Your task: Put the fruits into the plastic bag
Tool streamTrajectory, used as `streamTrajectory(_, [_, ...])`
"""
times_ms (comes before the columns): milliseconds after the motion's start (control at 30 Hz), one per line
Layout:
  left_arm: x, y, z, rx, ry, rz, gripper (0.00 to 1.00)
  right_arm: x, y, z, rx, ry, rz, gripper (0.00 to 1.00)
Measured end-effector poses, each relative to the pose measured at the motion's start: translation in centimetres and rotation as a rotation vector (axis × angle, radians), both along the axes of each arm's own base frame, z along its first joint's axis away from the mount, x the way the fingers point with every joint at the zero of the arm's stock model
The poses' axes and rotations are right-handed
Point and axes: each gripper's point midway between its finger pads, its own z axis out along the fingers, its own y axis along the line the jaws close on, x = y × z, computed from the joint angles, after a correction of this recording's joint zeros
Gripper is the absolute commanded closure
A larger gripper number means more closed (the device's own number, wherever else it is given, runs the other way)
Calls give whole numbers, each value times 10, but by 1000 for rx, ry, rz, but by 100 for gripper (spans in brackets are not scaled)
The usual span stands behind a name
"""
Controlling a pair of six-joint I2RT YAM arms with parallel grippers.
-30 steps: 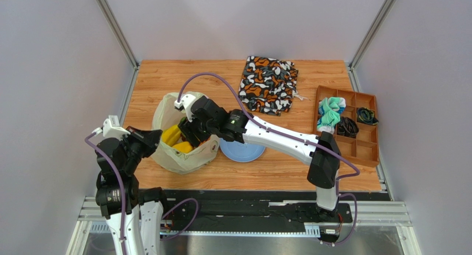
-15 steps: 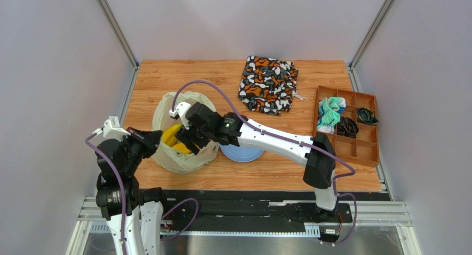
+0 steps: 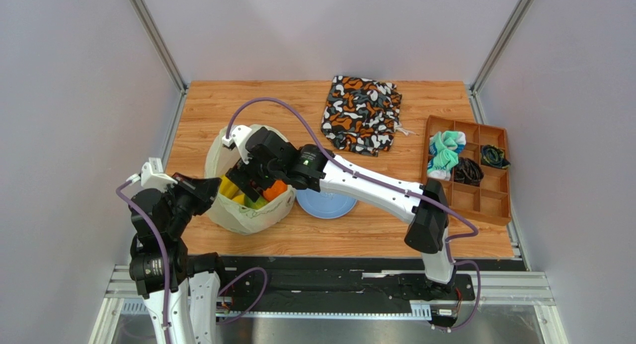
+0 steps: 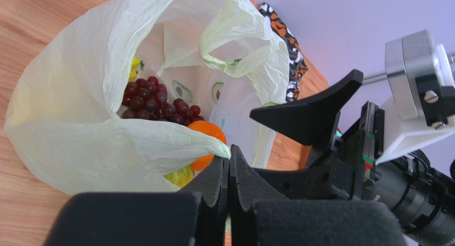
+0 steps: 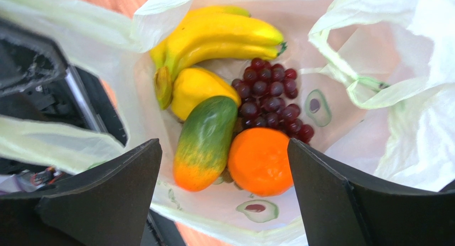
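Observation:
The plastic bag stands open on the table's left side. My left gripper is shut on a fold of its near rim, holding the mouth open. Inside lie bananas, a small yellow fruit, dark purple grapes, a green-orange mango and an orange. My right gripper hangs open above the mango and orange, with nothing between its fingers. From above, the right gripper is over the bag's mouth, and the orange shows beside it.
A round blue plate lies just right of the bag, under the right arm. A patterned cloth bag lies at the back. A brown compartment tray with socks and bands stands at the right edge.
My right gripper's jaws have spread wide over the bag, and the orange now lies free inside it. The right wrist has shifted slightly left. The left arm has not moved.

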Motion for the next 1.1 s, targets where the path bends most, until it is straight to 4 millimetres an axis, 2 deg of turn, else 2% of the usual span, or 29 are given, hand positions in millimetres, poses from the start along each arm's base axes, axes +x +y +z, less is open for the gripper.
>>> streamTrajectory(100, [-1, -3, 0, -6, -1, -14, 100, 10, 4, -3, -16, -41, -10, 7])
streamTrajectory(367, [-5, -8, -1, -18, -5, -36, 100, 47, 21, -36, -116, -174, -56, 6])
streamTrajectory(500, [-7, -10, -5, -31, -2, -43, 100, 61, 22, -46, -148, -226, -77, 6])
streamTrajectory(900, [-9, -14, -9, -47, 7, -62, 100, 99, 36, -52, -133, -334, -131, 6])
streamTrajectory(1100, [-9, -15, -9, -48, 8, -67, 100, 121, 44, -64, -129, -364, -146, 8])
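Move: Inside the open bag, its loose far handle lies about 15 cm ahead of the right hand, roughly 5 cm left and 8 cm lower. About 15 cm below that hand are the grapes, some 8 cm ahead and 3 cm left, the bananas about 8 cm ahead and 9 cm left, and the orange some 6 cm ahead and 4 cm right. From the left hand, which pinches the near-left rim, the handle is about 20 cm ahead, 5 cm right and 13 cm lower. Leaving the dropped mango behind, the right hand reaches forward about 12 cm with its empty fingers wide open, sinking some 6 cm and drifting left, over the grapes towards the bag's far handle. Its wrist tips about 20 degrees so the fingers point more steeply down. The left hand keeps its pinch on the rim, easing a couple of centimetres right, back and slightly down. ##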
